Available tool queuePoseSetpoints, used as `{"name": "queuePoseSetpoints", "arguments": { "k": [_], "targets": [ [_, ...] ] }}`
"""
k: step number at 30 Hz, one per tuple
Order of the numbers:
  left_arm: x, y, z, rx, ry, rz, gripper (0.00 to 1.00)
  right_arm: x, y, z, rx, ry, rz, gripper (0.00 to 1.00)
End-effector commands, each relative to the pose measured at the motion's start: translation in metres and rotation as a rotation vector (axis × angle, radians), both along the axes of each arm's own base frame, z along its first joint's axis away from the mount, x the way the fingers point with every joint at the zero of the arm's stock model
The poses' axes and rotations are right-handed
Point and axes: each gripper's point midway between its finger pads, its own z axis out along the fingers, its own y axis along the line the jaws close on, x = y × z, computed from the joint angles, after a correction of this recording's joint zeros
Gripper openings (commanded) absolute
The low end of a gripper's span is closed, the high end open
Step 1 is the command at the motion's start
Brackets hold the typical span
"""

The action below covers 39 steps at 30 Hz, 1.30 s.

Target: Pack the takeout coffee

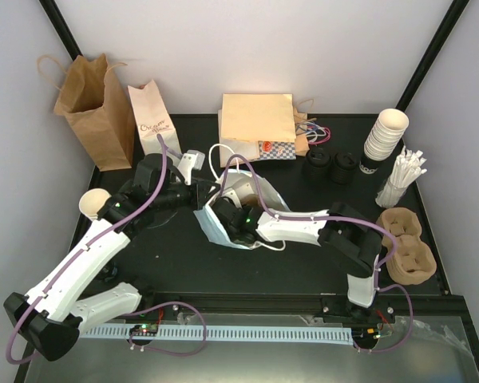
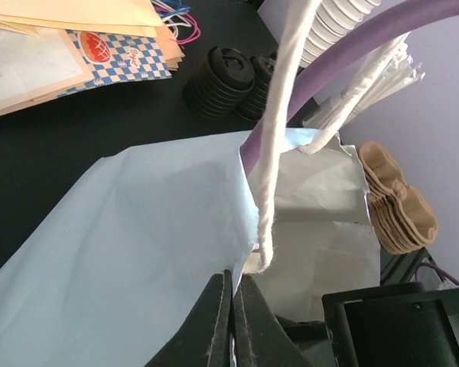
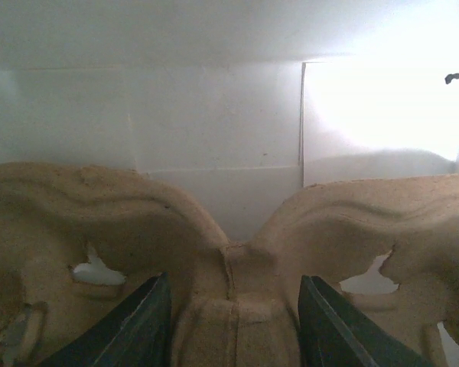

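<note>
The takeout coffee is out of view. A lone cream paper cup (image 1: 94,203) with no lid stands beside my left arm. A white paper bag (image 1: 215,227) (image 2: 138,229) with rope handles (image 2: 279,115) stands mid-table, mouth open. My left gripper (image 1: 207,182) (image 2: 235,274) is shut on the bag's rim. My right gripper (image 1: 235,219) (image 3: 233,279) is down inside the bag. Its fingers straddle the middle of a brown pulp cup carrier (image 3: 99,222), with a slim gap on each side.
At the back stand a brown paper bag (image 1: 92,112), a small white printed bag (image 1: 153,120) and a flat pile of bags (image 1: 259,124). On the right are black lid stacks (image 1: 331,167), a cup stack (image 1: 385,136), wrapped straws (image 1: 403,179) and stacked carriers (image 1: 407,247).
</note>
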Motion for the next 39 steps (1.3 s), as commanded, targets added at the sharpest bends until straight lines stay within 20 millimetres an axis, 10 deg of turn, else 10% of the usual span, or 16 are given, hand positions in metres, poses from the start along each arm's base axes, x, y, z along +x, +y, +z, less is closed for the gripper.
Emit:
{"name": "queuePoseSetpoints", "arguments": {
  "k": [1,13,18,24,34,39],
  "targets": [
    [-0.03,-0.024,0.06,-0.184,-0.118,-0.203,0.03,-0.01,-0.023,-0.043,-0.098,0.115,0.044,0.49],
    [-0.031,-0.022,0.05,-0.126,-0.131,-0.222,0.03,-0.009,-0.022,-0.055,-0.066,0.188,0.111,0.54],
    [-0.029,-0.019,0.048,-0.091,-0.147,-0.216,0.03,-0.009,-0.025,-0.033,-0.053,0.151,0.136,0.62],
    [-0.028,-0.013,0.039,0.001,-0.163,-0.219,0.03,-0.008,-0.034,0.014,-0.018,0.069,0.137,0.99],
    [-0.016,-0.005,0.02,0.115,-0.165,-0.175,0.03,-0.009,-0.042,0.065,-0.029,0.009,0.126,0.84],
    [-0.012,-0.004,0.021,0.144,-0.18,-0.17,0.02,-0.009,-0.046,0.074,-0.042,-0.001,0.117,1.0]
  ]
}}
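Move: The cup carrier lies inside the light-blue bag, with its middle divider between the right fingertips, about 2 cm below that hand. The bag surrounds the right hand, its middle some 2 cm ahead and 5 cm higher. The two black lidded cups stand roughly 20 cm ahead and 22 cm to the right. From the left gripper, shut on the bag's rim, the carrier is about 8 cm right, 3 cm ahead and 23 cm below. Ease the right gripper about 1 cm down and slightly forward over the carrier's divider while turning it counter-clockwise, then spread the fingers wide to let go. Draw it up some 6 cm, and about 4 cm right and a little back, still inside the bag. Keep the left fingers pinching the rim, shifting that hand 1.5 cm back and turning it roughly 10 degrees clockwise. ##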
